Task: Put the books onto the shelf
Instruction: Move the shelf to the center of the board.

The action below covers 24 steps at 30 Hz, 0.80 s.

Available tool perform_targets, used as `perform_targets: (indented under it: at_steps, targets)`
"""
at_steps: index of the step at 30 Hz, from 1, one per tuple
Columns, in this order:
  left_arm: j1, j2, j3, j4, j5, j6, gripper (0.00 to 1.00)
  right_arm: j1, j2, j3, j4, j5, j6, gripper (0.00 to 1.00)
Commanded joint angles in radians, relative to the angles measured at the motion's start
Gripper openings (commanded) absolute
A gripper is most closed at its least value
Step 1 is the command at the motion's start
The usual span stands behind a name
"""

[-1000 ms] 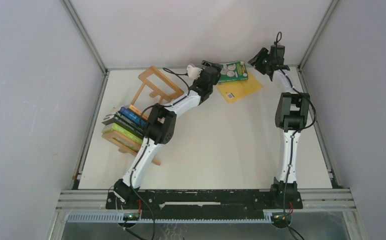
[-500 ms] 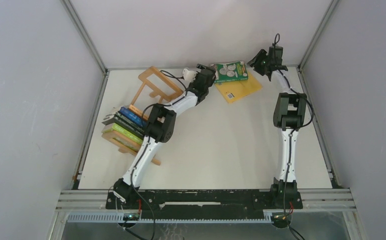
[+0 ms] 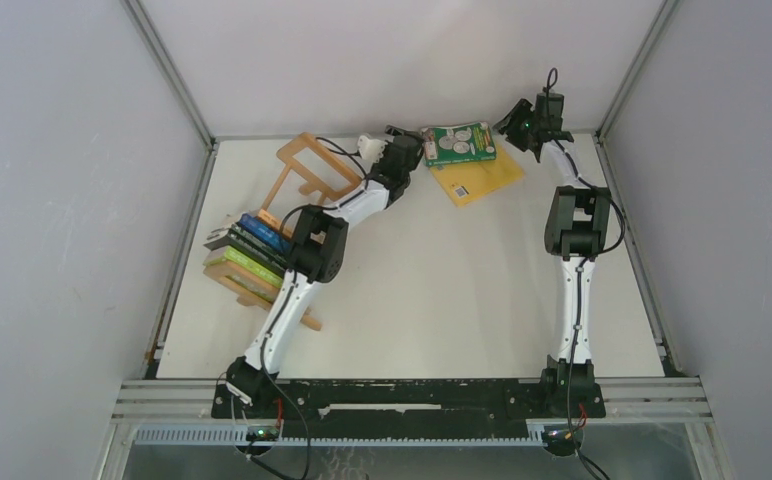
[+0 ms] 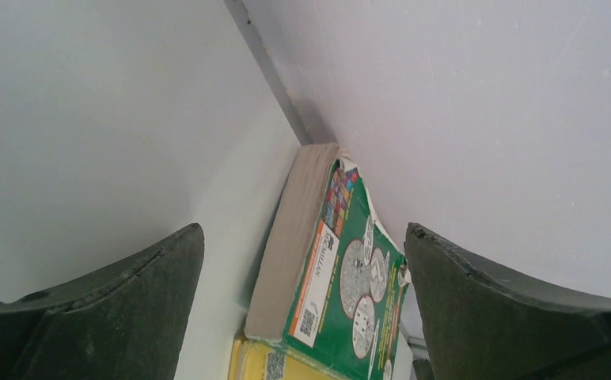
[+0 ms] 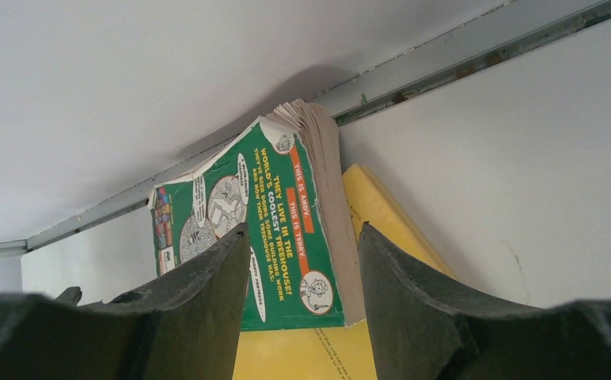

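A green book with white circles (image 3: 459, 143) lies against the back wall, partly on a yellow-orange book (image 3: 482, 178). My left gripper (image 3: 409, 148) sits just left of the green book, open, facing its page edge (image 4: 298, 229). The green cover (image 4: 354, 277) and a corner of the yellow book (image 4: 259, 360) show between its fingers. My right gripper (image 3: 522, 122) is at the green book's right end, open. Its fingertips frame the cover (image 5: 282, 206) over the yellow book (image 5: 381, 210), gripping nothing. Several books (image 3: 252, 248) stand leaning in the light-wood shelf (image 3: 310, 165) at left.
The back wall and its metal rail (image 5: 461, 67) run right behind the two loose books. The left arm's elbow (image 3: 317, 245) hangs beside the shelf. The side walls close in the table (image 3: 442, 290) at left and right.
My left gripper has drawn back to the left along the back wall. The green book has stayed in place, and my right gripper has hardly moved.
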Motion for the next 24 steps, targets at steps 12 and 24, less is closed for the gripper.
perform_targets:
  at_steps: [12, 24]
  targets:
    - [0.058, -0.107, -0.170, 0.101, -0.003, -0.007, 1.00, 0.008, 0.016, 0.053, 0.016, 0.001, -0.001, 0.60]
    - [0.091, -0.166, -0.285, 0.141, -0.014, -0.001, 1.00, 0.010, 0.018, 0.052, 0.012, -0.004, 0.002, 0.60]
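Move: From the left hand the wooden shelf's middle lies about 29 cm left and 27 cm back, near its own height; its far end frame is closer, some 23 cm left and 11 cm back. The books already on it sit roughly 37 cm left, 30 cm back. The green book lies about 14 cm right, level ahead and 5 cm lower. From the right hand the green book is some 15 cm left, 3 cm back, 6 cm down; the shelf's middle is about 59 cm left and 29 cm back. Bring the left gripper about 5.5 cm left, away from the green book and towards the shelf's far end, sinking 1 cm early on and then staying at that height near the back wall. Keep the fingers wide open and touching nothing, the wrist barely turning. Meanwhile lower the right gripper some 1.5 cm beside the green book, fingers part open. ##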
